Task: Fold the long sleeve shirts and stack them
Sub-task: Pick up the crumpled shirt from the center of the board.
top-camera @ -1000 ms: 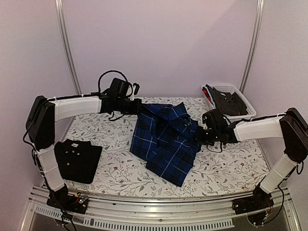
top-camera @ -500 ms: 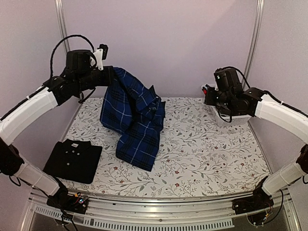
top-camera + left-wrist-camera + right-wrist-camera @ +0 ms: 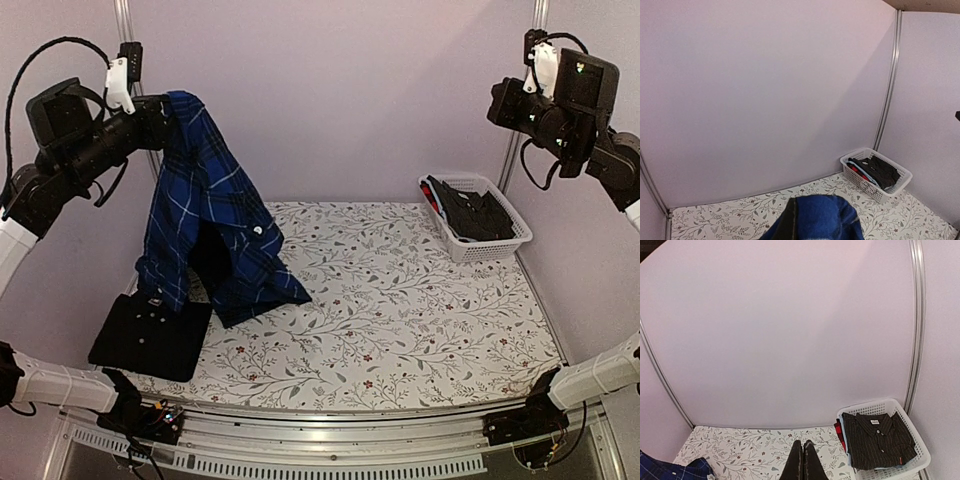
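Observation:
The blue plaid shirt (image 3: 205, 215) hangs from my left gripper (image 3: 168, 108), which is shut on its top edge high at the left. The shirt's lower end drapes onto the table and over the back edge of the folded black shirt (image 3: 150, 338) at the front left. In the left wrist view blue cloth (image 3: 817, 220) covers the jaws. My right gripper (image 3: 497, 105) is raised high at the right, far from both shirts. Its fingers (image 3: 811, 462) are pressed together with nothing between them. A corner of the plaid shirt (image 3: 667, 469) shows at the lower left of the right wrist view.
A white lattice basket (image 3: 507, 240) with folded dark clothes stands at the back right of the floral table (image 3: 420, 320); it also shows as the basket (image 3: 856, 176) in the left wrist view and the basket (image 3: 922, 462) in the right wrist view. Pale walls and metal posts (image 3: 520, 120) close in the back.
My left arm has lifted the plaid shirt off the table, up and to the left. My right gripper has let go of the shirt, shut, and risen to the upper right.

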`<state>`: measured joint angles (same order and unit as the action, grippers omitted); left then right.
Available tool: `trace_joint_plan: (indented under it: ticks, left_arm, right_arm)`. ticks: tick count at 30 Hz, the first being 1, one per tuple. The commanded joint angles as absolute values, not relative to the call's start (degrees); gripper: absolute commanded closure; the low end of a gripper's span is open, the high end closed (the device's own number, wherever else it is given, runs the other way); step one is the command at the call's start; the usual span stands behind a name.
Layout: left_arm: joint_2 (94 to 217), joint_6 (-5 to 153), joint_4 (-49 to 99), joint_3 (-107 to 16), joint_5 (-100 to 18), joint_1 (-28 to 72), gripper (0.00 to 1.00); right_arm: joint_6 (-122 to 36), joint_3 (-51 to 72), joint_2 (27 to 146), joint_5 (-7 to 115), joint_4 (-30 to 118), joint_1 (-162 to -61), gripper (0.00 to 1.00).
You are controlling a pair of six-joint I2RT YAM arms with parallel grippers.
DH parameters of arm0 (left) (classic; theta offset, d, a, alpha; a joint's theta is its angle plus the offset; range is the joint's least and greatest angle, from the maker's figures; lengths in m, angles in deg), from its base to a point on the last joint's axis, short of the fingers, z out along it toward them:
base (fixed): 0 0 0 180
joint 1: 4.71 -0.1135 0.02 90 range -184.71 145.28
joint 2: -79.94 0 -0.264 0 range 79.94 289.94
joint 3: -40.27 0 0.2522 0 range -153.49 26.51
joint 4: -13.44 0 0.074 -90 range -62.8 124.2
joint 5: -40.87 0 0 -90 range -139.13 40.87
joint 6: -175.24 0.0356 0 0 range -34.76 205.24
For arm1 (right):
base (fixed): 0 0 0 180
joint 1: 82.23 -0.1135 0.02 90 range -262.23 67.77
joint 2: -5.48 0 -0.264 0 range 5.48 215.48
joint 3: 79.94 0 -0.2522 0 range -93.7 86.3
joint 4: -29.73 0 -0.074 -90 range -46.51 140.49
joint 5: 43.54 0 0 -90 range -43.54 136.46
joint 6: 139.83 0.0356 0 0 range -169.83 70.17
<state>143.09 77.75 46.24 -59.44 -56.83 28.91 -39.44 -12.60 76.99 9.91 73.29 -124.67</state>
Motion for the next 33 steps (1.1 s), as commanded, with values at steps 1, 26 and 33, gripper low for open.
trace_joint_plan:
  ticks: [1,26,33]
  left_arm:
    - [143.23,77.39,47.37,-60.41,-54.80,29.39,1.00]
    - [167.53,69.93,47.56,-84.48,-52.21,36.20,1.00]
    - [168.34,69.95,47.38,-84.74,-51.81,36.20,1.00]
  right_arm:
    - [-43.30,-15.23,78.33,11.45,75.80,-124.97,1.00]
    - [-42.24,41.42,77.77,45.07,28.94,-138.58,0.15]
    - [-44.17,35.60,90.75,43.40,22.91,-137.13,0.14]
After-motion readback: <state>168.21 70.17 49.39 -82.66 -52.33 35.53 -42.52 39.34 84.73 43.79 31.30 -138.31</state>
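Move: The blue plaid shirt hangs from the left hand's closed fingers, its middle about 25 cm below them and 5 cm to their right. The board's centre lies roughly 25 cm right of that hand and 49 cm down; the folded black shirt is some 13 cm left, 9 cm back and 49 cm below. From the empty right hand, the hanging shirt's middle is about 43 cm left, 2 cm back and 27 cm down, the basket 23 cm ahead, 11 cm right and 46 cm down. The plaid shirt, still pinched in the left fingers, is carried about 12 cm right and 6 cm forward at nearly unchanged height. To meet its hanging right side, the right hand swoops some 30 cm down and 20 cm left, drawing back a little, turning roughly 45 degrees counter-clockwise and tipping down while its shut fingers open wide beside the cloth. ##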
